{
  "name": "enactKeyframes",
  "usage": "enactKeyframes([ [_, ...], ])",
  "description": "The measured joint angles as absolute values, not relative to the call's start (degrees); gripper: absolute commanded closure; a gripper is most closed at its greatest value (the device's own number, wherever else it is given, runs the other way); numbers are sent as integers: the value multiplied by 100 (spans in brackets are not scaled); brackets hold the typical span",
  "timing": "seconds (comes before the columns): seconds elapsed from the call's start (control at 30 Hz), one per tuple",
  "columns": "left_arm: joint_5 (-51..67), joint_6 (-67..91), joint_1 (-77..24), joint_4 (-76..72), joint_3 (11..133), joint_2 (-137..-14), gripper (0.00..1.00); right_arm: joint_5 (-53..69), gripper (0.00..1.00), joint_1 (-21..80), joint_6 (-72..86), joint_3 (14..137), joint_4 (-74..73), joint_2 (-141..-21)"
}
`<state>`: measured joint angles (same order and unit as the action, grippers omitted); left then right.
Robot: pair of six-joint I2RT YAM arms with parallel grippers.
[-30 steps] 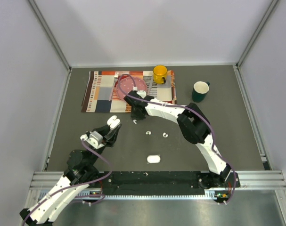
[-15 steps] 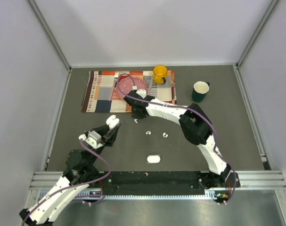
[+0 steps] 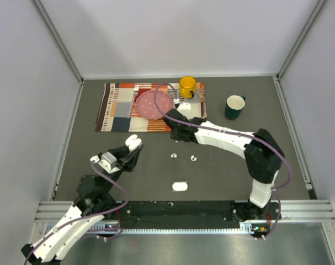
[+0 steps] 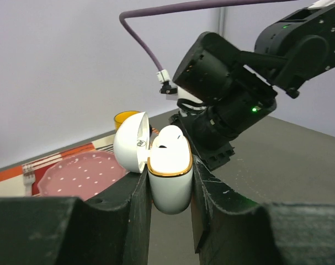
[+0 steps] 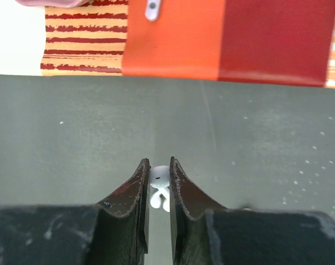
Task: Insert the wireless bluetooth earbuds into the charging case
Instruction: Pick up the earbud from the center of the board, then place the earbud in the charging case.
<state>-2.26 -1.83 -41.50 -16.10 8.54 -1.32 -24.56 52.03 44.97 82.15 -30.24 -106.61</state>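
My left gripper (image 3: 132, 148) is shut on a white charging case (image 4: 170, 171) with a gold rim, held upright with its lid (image 4: 131, 144) flipped open to the left. In the top view the case (image 3: 133, 142) hangs left of centre. My right gripper (image 5: 159, 164) is shut on a small white earbud (image 5: 158, 176), its rounded head pinched between the fingertips above the grey table. From above, the right gripper (image 3: 178, 136) is near the mat's front edge. Two more earbuds (image 3: 174, 156) (image 3: 193, 159) lie loose on the table in front of it.
A second, closed white case (image 3: 180, 186) lies near the front edge. At the back lies a patterned mat (image 3: 116, 107) with a pink plate (image 3: 154, 104) and a yellow mug (image 3: 187, 86). A dark green mug (image 3: 234, 107) stands at the back right.
My right gripper closed on the earbud that lay near the mat's front edge and carried it off to the right. The left arm kept the open case still.
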Motion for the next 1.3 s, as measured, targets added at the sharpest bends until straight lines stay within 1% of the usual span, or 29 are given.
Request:
enactKeyframes([
  [0.27, 349, -3, -4150, -2672, 762, -1138, 100, -2773, 93, 5148, 4532, 6331, -2023, -8809],
  [0.53, 674, 202, -4150, -3732, 532, -2093, 100, -2969, 94, 5146, 4565, 5157, -766, -7295],
  [0.8, 967, 301, -4150, -4759, 480, -3057, 100, -2989, 96, 5172, 4399, 4145, 609, -6073],
  [0.93, 1098, 316, -4150, -5223, 478, -3573, 100, -2969, 96, 5238, 4307, 3916, 1184, -5701],
  [1.17, 1271, 386, -4152, -5905, 478, -4230, 100, -2941, 97, 5402, 4182, 3715, 2012, -5483],
  [1.3, 1356, 443, -4152, -6246, 478, -4510, 100, -2995, 98, 5776, 3940, 3594, 2545, -5474],
])
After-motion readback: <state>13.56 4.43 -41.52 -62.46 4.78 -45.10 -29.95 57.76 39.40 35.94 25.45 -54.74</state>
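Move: The right hand already pinches the earbud. The open charging case it is bound for, gripped in the left fingers, lies about 13 cm back, 15 cm to its left and 16 cm higher. One loose earbud lies on the table some 5 cm back and 8 cm below the right hand; another is 6 cm back and 9 cm right, equally low. From the left hand, the held earbud is about 13 cm ahead, 15 cm right and 16 cm down. Keeping its pinch on the earbud, the right hand swings right at first, then climbs steeply, rising about 20 cm in all while drawing back 7 cm, with a small return left at the end; its wrist tips up until the fingers point nearly level, forward and left. Meanwhile the left hand carries the case some 8 cm right towards the earbud, sinking slightly and turning clockwise. ##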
